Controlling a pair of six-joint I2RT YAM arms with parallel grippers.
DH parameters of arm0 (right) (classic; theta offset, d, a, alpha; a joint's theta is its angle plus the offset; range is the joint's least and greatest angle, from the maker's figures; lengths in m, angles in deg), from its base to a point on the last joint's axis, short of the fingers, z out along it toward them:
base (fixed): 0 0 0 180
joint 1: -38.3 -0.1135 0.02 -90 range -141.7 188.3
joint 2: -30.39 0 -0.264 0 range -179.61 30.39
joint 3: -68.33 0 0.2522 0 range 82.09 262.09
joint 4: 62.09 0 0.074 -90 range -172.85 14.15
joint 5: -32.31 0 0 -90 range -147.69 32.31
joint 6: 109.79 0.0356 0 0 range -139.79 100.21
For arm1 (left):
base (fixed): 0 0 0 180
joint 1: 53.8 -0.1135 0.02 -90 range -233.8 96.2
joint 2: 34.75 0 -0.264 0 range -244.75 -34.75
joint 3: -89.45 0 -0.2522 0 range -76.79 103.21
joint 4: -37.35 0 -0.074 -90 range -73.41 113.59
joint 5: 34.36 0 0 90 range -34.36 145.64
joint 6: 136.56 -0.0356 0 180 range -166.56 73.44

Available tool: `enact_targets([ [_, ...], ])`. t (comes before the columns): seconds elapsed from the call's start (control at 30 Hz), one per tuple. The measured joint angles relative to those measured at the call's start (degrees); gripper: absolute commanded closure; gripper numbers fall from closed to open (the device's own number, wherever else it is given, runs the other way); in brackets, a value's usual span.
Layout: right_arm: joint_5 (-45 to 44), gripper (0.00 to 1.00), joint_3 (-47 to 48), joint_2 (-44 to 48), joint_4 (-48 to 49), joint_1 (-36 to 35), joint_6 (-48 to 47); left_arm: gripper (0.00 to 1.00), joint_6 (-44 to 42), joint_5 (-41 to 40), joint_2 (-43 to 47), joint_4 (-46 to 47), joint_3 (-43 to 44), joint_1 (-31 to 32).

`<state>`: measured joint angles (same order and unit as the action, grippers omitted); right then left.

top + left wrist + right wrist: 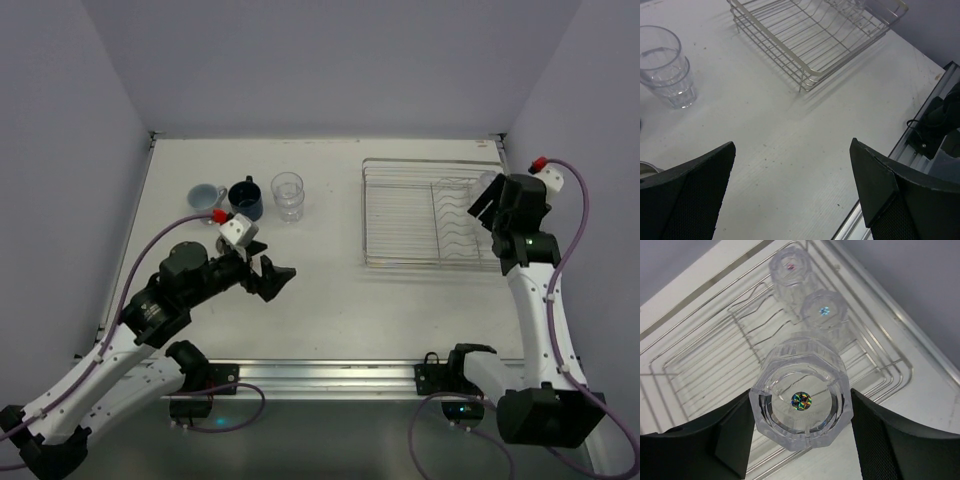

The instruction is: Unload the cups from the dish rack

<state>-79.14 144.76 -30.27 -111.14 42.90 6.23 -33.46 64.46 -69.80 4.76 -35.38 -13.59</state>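
Note:
The silver wire dish rack (400, 215) sits at the back right of the table. Inside it, at its right end, two clear glass tumblers stand upside down in a row. My right gripper (801, 415) is shut on a third tumbler (802, 400), lifted above the rack, a finger on each side of its base; the other two (824, 315) (790, 272) stand beyond it. From above, the right gripper (487, 205) hangs over the rack's right end. On the table at back left stand a light blue mug (205, 196), a navy mug (246, 198) and two stacked clear tumblers (287, 196). My left gripper (272, 275) is open and empty above the table.
In the left wrist view the stacked clear tumblers stand at the far left and the rack's (810, 40) near corner lies ahead. A metal rail (330, 375) runs along the table's front edge. Walls close in the back and both sides.

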Motion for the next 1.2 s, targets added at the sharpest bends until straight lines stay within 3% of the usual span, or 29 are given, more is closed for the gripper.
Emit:
enact_targets([
  [0.2,7.9,0.93,-5.6,8.2,4.5,-7.7,1.9,0.00,2.2,2.7,-6.1,1.0,2.8,-0.1],
  [0.33,18.4,0.94,-8.8,9.6,11.1,-11.8,5.2,0.01,5.8,5.7,-8.8,5.1,3.2,-0.1],
  [0.47,31.6,0.94,-14.8,9.7,20.3,-13.7,11.3,0.14,11.1,8.9,-14.0,12.8,2.8,-0.1],
  [0.6,41.9,0.93,-20.4,9.7,29.9,-17.9,17.7,0.21,16.5,12.1,-18.8,22.3,0.5,-0.1],
  [0.77,50.7,0.92,-24.2,9.0,42.5,-22.7,24.4,0.28,21.9,16.2,-25.3,32.0,0.0,-0.1],
  [0.93,54.4,0.92,-25.7,6.7,49.8,-25.9,27.6,0.32,23.8,16.4,-26.8,34.5,0.0,-0.1],
  [1.03,55.5,0.92,-26.0,4.5,52.9,-28.2,28.9,0.38,24.4,16.5,-26.8,35.7,0.0,-0.1],
  [1.2,55.9,0.91,-26.2,1.2,58.6,-31.0,31.6,0.67,25.6,15.5,-26.3,36.4,-0.1,-0.3],
])
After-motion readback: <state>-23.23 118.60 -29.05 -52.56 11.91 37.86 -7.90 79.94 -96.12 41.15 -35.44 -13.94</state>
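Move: The left hand, empty, goes for the clear cup in the right gripper, about 51 cm to its right, 15 cm ahead and 2 cm lower. From the left hand the stacked glasses stand some 17 cm straight ahead, the navy mug about 18 ahead and 11 left, both roughly 20 below. For the right hand, the left gripper it takes the cup to is about 50 cm left and 13 back, near level. From the right hand, the rack's middle is 8 left, 4 ahead, 21 below. The right fingers keep their pinch on the clear cup's base end, carrying it about 35 cm left and somewhat back, out over the rack, while the wrist swings some 90 degrees to turn its mouth towards the left hand. The left hand reaches about 10 cm right and a little forward, tilting, and closes its fingers from wide open to under half around the cup's rim, one inside the mouth. ##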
